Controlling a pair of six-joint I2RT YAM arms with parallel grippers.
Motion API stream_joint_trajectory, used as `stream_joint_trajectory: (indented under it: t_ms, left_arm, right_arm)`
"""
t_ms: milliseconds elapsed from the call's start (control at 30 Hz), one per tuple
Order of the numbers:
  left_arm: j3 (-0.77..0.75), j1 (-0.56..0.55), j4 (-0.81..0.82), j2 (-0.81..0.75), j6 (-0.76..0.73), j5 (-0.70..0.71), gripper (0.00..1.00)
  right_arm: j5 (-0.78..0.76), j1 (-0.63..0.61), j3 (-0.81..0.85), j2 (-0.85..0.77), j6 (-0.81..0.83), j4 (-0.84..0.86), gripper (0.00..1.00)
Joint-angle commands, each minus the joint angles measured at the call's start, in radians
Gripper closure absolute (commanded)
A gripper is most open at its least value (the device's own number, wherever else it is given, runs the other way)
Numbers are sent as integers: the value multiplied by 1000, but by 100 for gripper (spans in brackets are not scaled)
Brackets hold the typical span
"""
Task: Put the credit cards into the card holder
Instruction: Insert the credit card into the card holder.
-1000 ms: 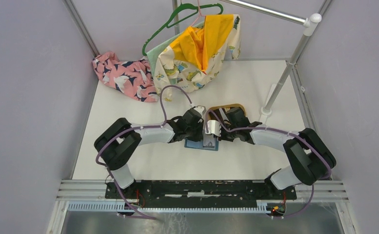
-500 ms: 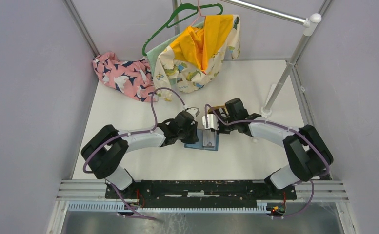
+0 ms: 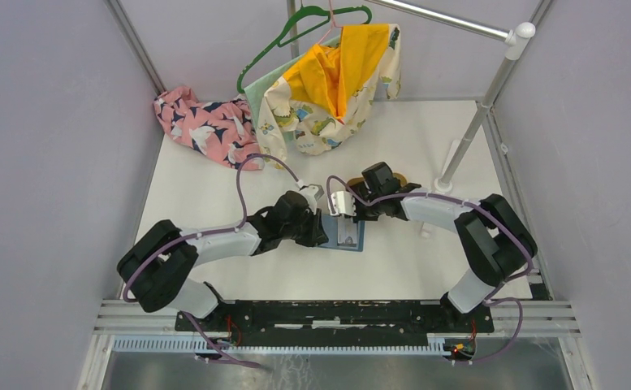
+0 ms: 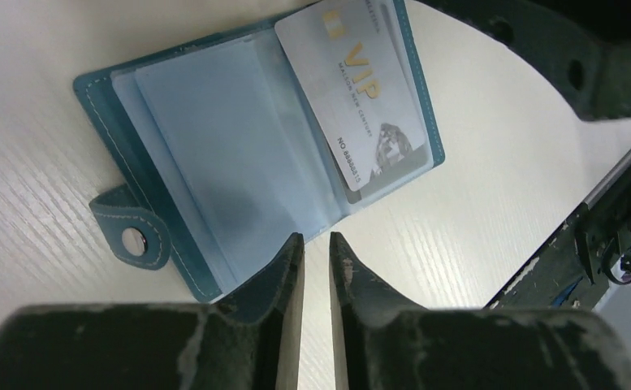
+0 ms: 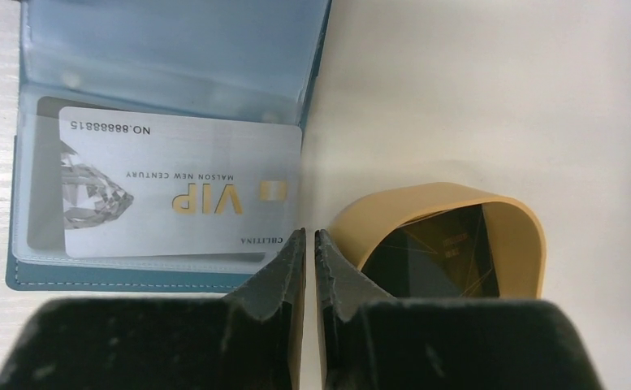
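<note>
The teal card holder (image 4: pixel 214 162) lies open on the white table, clear sleeves up, snap tab (image 4: pixel 133 240) at its left. A silver VIP credit card (image 4: pixel 360 106) sits in a sleeve of the holder (image 5: pixel 174 49); the same card (image 5: pixel 174 183) shows in the right wrist view. A dark credit card (image 5: pixel 434 252) lies in the tan tray (image 5: pixel 425 199). My left gripper (image 4: pixel 316 237) hovers at the holder's near edge, slightly open and empty. My right gripper (image 5: pixel 309 233) hangs between holder and tray, down to a thin slit, holding nothing. From above, both grippers meet over the holder (image 3: pixel 349 237).
A pink patterned cloth (image 3: pixel 202 126) lies at the back left. A yellow and cream garment (image 3: pixel 328 81) hangs from a green hanger on the rack, whose pole (image 3: pixel 474 122) stands at the back right. A metal rail (image 3: pixel 336 313) runs along the near edge.
The left gripper has opened a little and its arm has swung left. The right gripper has slid back away from the holder, covering the tray from above, and its jaws have narrowed.
</note>
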State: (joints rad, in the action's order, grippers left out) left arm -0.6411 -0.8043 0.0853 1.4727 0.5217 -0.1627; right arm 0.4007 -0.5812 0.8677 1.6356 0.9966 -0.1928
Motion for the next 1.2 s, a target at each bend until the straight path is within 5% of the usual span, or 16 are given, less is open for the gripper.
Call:
stream_joint_trajectory:
  t_ms: [0,433,767,1167]
  left_arm:
    - [36,-2,88,-47,-8,-38,76]
    - [82,-5,141,-59,13,-68,87]
    - [314,-45,294,-232,245,-52,96]
    - [246,-119,424,-8,324,-30,98]
  right_arm:
    - [-40,-11,61,35,14,-15,87]
    - [117,-16,114,67,106,-202,89]
    - [84,2,99,67,-13,-147,88]
    - [146,3,91,45,27,-224,89]
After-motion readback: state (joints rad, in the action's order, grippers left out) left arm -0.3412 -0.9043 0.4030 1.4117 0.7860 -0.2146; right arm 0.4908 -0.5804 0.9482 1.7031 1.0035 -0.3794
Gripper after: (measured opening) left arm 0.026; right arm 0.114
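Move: The card holder lies open under both of my hands. From my right hand, the VIP credit card's middle is about 4 cm back, 3 cm to the left and 2 cm down. The holder's middle is some 4 cm back and 6 cm left, and the tan tray about 8 cm ahead and 5 cm right. From my left hand, the holder's middle is roughly 4 cm ahead, 3 cm right and 3 cm below, and the card 4 cm ahead and 6 cm right. With my right fingers nearly shut at the card's far end, I sink about a centimetre, then push that end back towards me by some 2.5 cm, tilting the hand about 10 degrees. Meanwhile I draw my left hand back about 7 cm, away from the holder and past its near edge, shutting its fingers and finally dipping towards the bare table. ##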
